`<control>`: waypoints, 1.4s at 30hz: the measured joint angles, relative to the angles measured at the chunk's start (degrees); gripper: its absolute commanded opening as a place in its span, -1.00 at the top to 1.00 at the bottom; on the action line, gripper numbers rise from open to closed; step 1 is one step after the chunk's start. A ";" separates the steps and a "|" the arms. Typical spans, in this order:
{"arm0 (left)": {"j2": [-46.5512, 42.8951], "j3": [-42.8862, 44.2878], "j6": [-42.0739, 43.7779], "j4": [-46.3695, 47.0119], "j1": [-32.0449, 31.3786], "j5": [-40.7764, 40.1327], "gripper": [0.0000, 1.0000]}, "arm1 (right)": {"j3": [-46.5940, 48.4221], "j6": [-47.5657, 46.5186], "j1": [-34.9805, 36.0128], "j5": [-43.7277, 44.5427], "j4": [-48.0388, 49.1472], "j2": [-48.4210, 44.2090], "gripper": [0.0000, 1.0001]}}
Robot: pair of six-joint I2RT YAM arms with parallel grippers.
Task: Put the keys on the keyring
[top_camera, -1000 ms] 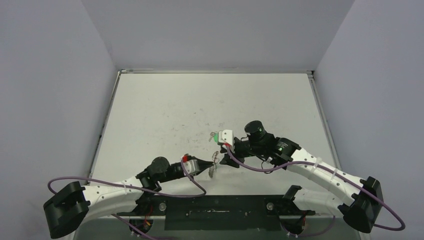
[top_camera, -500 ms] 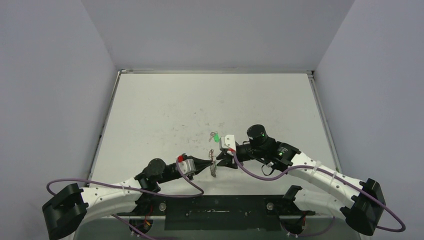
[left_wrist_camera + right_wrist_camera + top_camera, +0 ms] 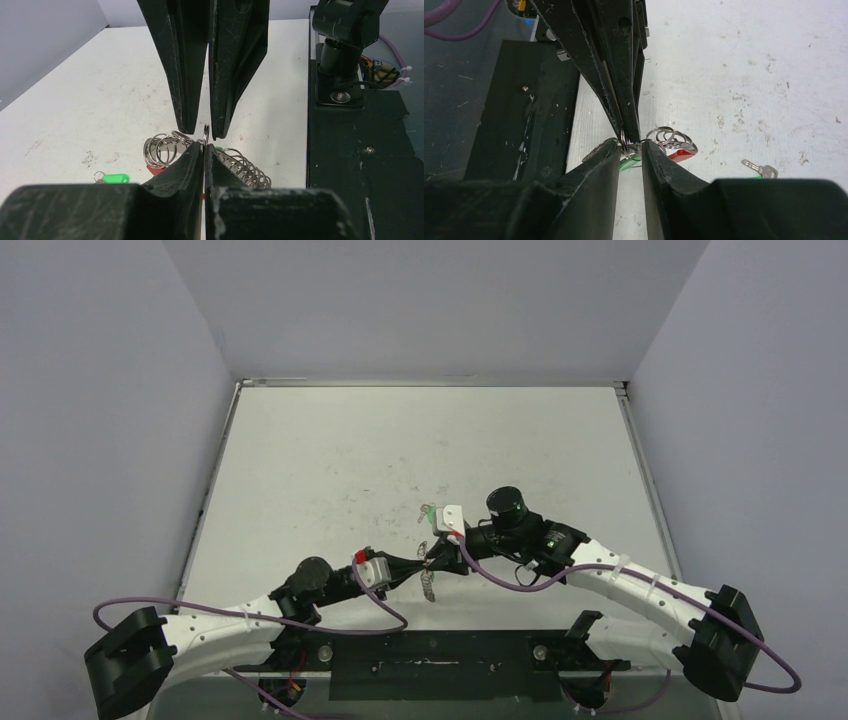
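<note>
The keyring (image 3: 162,147), a coil of silvery rings with a red segment (image 3: 681,154), hangs well above the table between both arms. My left gripper (image 3: 205,146) is shut on one of its rings. From the opposite side my right gripper (image 3: 631,145) is closing on the same bunch of rings, tip to tip with the left fingers (image 3: 624,100). In the top view the two grippers meet at the keyring (image 3: 428,578). A green tag (image 3: 630,162) shows under the held rings. The keys (image 3: 760,170), with a green tag (image 3: 114,178), lie loose on the table beyond the ring (image 3: 430,510).
The black base plate (image 3: 357,150) lies along the near table edge just beside the grippers. Purple cables (image 3: 500,580) loop beside both arms. Grey walls stand around the white table (image 3: 330,450).
My right gripper has shifted left and its jaws have narrowed onto the keyring's rings. The left gripper stays shut on the ring, having risen slightly.
</note>
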 measured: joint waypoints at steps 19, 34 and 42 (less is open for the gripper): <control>-1.73 0.00 0.02 -1.27 -0.07 -1.09 0.40 | 2.60 -1.53 0.44 0.57 -5.60 1.40 1.00; -8.92 0.13 0.46 -12.15 -0.07 -3.48 0.42 | 18.69 -2.49 6.91 14.60 -28.37 14.19 1.00; -5.97 1.75 1.27 -14.45 -0.07 -2.01 0.48 | 23.45 -1.38 8.33 16.74 -32.72 18.97 1.00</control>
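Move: The small ring of the keyring sits right at both hands' fingertips: already pinched by the left fingers, it stands inside the right hand's open ones, within 1 cm of its hand point. The keyring's red sleeve hangs about 3 cm ahead of the right hand and 5 cm below it; a green tag shows some 3 cm beneath it. The loose key with its green tag lies on the table roughly 17 cm straight ahead and 16 cm down. The keyring's small ring changes hands: the right fingers close and pinch it, and only then do the left fingers part and let go, rising about 1 cm and drawing off to the left before sinking back beside the keyring, still open. Keeping its pinch, the right hand lowers the ring some 3.5 cm and tips its left-pointing fingers about 30 degrees farther down. ##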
